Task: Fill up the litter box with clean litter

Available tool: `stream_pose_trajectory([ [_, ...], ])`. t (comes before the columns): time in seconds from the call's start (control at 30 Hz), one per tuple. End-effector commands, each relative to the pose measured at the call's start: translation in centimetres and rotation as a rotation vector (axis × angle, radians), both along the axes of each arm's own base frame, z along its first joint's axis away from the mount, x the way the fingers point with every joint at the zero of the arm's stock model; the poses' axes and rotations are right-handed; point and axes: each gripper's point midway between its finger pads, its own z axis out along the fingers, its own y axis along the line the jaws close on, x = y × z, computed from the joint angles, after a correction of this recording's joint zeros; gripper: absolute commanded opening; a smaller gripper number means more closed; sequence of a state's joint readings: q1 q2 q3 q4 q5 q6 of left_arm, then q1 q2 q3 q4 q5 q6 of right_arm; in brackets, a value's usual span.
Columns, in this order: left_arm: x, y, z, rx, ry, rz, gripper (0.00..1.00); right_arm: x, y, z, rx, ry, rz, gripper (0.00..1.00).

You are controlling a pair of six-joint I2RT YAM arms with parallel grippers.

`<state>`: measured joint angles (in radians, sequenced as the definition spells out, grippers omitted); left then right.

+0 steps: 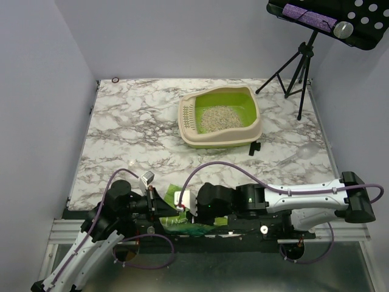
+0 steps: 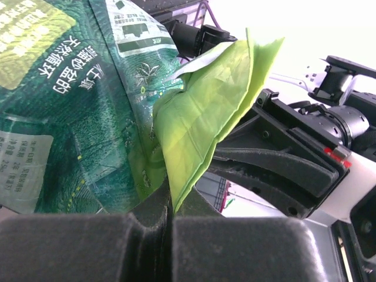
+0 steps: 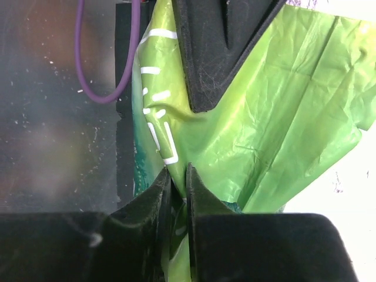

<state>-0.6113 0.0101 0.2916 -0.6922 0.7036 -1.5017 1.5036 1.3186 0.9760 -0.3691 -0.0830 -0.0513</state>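
Observation:
The litter box (image 1: 249,131), beige-rimmed and lime-green inside, stands at the back right of the marble table with a patch of grey-beige litter (image 1: 217,117) in its middle. At the near edge both grippers meet on a green printed bag (image 1: 182,224). My left gripper (image 1: 159,204) (image 2: 170,207) is shut on the bag's lime-green flap (image 2: 205,117); the dark green printed side (image 2: 76,117) hangs to its left. My right gripper (image 1: 187,204) (image 3: 178,176) is shut on a fold of the same bag (image 3: 276,106). The left gripper's finger (image 3: 217,53) shows just above.
A clear plastic scoop (image 1: 302,152) lies right of the litter box and a small black piece (image 1: 255,148) lies at the box's front corner. A black tripod (image 1: 299,67) with a perforated tray (image 1: 340,21) stands at the back right. A small ring (image 1: 115,79) sits far left.

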Motion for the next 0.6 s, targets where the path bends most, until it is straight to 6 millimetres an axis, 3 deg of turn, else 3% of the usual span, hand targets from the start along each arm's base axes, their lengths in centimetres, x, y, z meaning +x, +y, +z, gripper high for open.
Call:
stream_pose_trajectory([
  [0.0,0.1,0.4,3.0,-0.14,-0.216,0.036,0.0,-0.8,-4.3,-3.8,-0.169,0.043,-0.02,0.1],
  [0.07,0.3,0.3,3.3,-0.15,-0.224,0.037,0.0,-0.9,-4.7,-3.9,-0.169,0.046,-0.023,0.0],
  [0.23,1.1,0.2,3.5,-0.159,-0.259,0.072,0.0,-0.9,-5.9,-3.7,-0.153,0.061,-0.051,0.0],
  [0.27,1.5,0.3,3.5,-0.146,-0.269,0.094,0.03,-0.8,-6.0,-3.1,-0.138,0.057,-0.058,0.0],
  [0.33,2.5,0.6,3.5,-0.103,-0.319,0.14,0.31,-0.4,-6.3,-2.6,-0.117,0.045,-0.083,0.0],
  [0.43,4.6,1.4,4.0,0.024,-0.451,0.21,0.33,1.0,-6.5,-1.9,-0.119,0.002,-0.141,0.0],
  [0.57,7.6,1.9,5.6,0.241,-0.644,0.199,0.48,2.9,-6.6,-1.7,-0.138,0.011,-0.193,0.0],
])
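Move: The left fingers are still shut on the litter bag's rim, and the bag's middle lies about 12 cm below them and some 5 cm to the right, level front to back. The right fingers straddle the rim with the bag's middle straight below, about 12 cm down. From the right hand, the litter box stands about 48 cm ahead, 13 cm to the right and 12 cm lower, and the black clip about 33 cm ahead, 28 cm to the right and 18 cm lower. Close the right gripper fully so it pinches the bag's rim, then draw it about 3 cm to the right with a slight rise, turning a little clockwise. Once the right has its grip, open the left gripper nearly halfway to let go of the rim and bring it about 4 cm forward and up, rolling it roughly 20 degrees about its fingers. ##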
